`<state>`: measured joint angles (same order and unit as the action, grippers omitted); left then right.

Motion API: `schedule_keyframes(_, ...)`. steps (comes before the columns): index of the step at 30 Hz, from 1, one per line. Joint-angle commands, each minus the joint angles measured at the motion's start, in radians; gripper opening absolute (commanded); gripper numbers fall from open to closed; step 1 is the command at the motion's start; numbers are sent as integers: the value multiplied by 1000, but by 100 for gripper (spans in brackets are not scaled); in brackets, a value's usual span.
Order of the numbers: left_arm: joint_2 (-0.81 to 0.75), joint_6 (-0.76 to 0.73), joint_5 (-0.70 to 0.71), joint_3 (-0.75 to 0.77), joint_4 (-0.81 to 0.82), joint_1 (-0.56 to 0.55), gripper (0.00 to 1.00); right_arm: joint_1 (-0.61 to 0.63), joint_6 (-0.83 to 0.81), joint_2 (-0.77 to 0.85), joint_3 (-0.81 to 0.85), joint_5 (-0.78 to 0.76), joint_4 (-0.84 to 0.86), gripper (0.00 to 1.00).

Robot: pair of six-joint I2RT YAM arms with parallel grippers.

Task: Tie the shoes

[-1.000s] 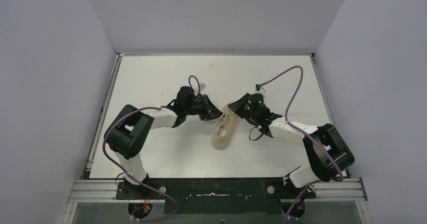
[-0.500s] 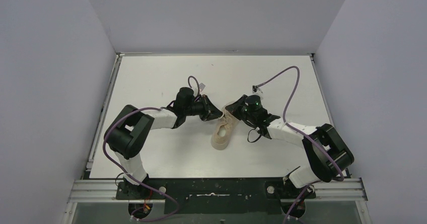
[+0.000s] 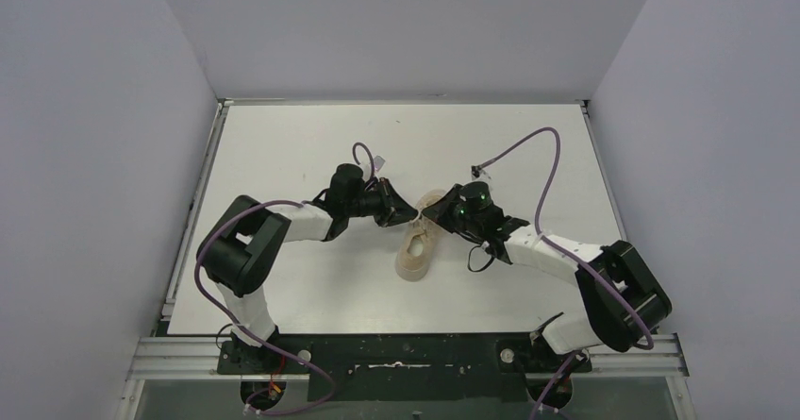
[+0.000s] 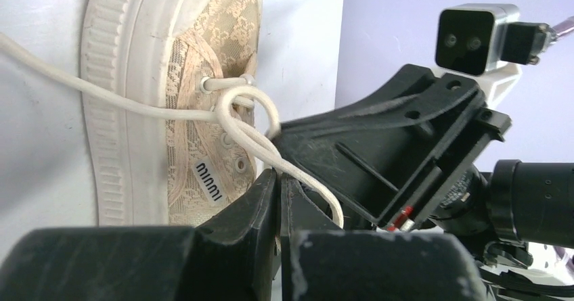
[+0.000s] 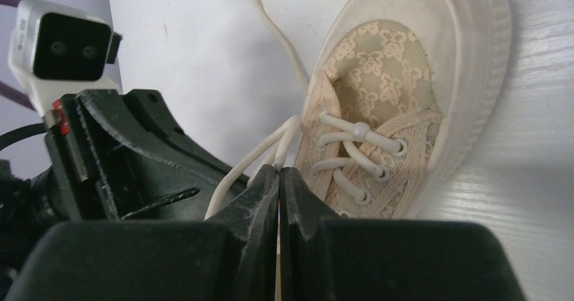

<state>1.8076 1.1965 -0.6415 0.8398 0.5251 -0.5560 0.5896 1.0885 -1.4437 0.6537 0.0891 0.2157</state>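
Note:
The cream-beige shoe [image 3: 415, 252] lies mid-table, its toe towards the far edge. My left gripper [image 3: 410, 214] and right gripper [image 3: 429, 210] meet tip to tip over its laced top. In the left wrist view the shoe [image 4: 203, 78] shows a crossed lace [image 4: 135, 105]; one strand runs into my left gripper [image 4: 279, 174], which is shut on it. In the right wrist view the shoe [image 5: 406, 78] sits just beyond my right gripper [image 5: 279, 171], shut on two lace strands. A loose lace end [image 5: 271, 25] trails across the table.
The white table [image 3: 311, 137] is boxed in by grey walls at the back and both sides. Purple cables [image 3: 528, 142] arch above each arm. The two gripper bodies stand very close together beside the shoe.
The right gripper has shifted slightly towards the near edge, and its elbow has swung outwards to the right. The left arm and the shoe have barely moved.

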Motion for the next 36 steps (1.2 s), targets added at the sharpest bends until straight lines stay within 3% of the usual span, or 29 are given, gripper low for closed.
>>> schedule_keyframes(1, 12, -26, -27, 10, 49, 7, 0, -12, -29, 81, -2, 65, -46, 0)
schedule_keyframes(10, 41, -19, -50, 37, 68, 5, 0, -18, -64, 34, 16, 136, -83, 0)
schedule_keyframes(25, 50, -13, -60, 45, 94, 20, 0, -50, -210, -60, 183, 188, -240, 1)
schedule_keyframes(29, 75, -2, -62, 68, 95, 23, 0, -50, -252, -48, 219, 199, -312, 11)
schedule_keyframes(36, 94, -2, -65, 64, 91, 25, 0, -66, -323, -11, 273, 222, -465, 40)
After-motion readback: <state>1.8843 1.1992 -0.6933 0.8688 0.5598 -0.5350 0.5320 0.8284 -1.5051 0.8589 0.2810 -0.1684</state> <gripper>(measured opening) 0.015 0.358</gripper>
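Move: The right hand, pinching a lace, is heading for the shoe's top eyelets, about 3 cm back from it and 4 cm below; the ankle opening is roughly 6 cm back, 2 cm left and 5 cm below it. The toe-end lacing is some 2 cm ahead of the right hand, 1 cm right and 4 cm below. From the left hand, also shut on lace, the top eyelets are about 2 cm back, 2 cm right and 4 cm below. Back towards the ankle end of the shoe by about 2 cm, the right hand carries its pinched lace past the left fingertips, rising slightly, then dipping and turning some 15 degrees counter-clockwise. At the end its fingers part about a third of the way and let go of the lace. The left hand keeps its pinch and sinks just over 1 cm. ##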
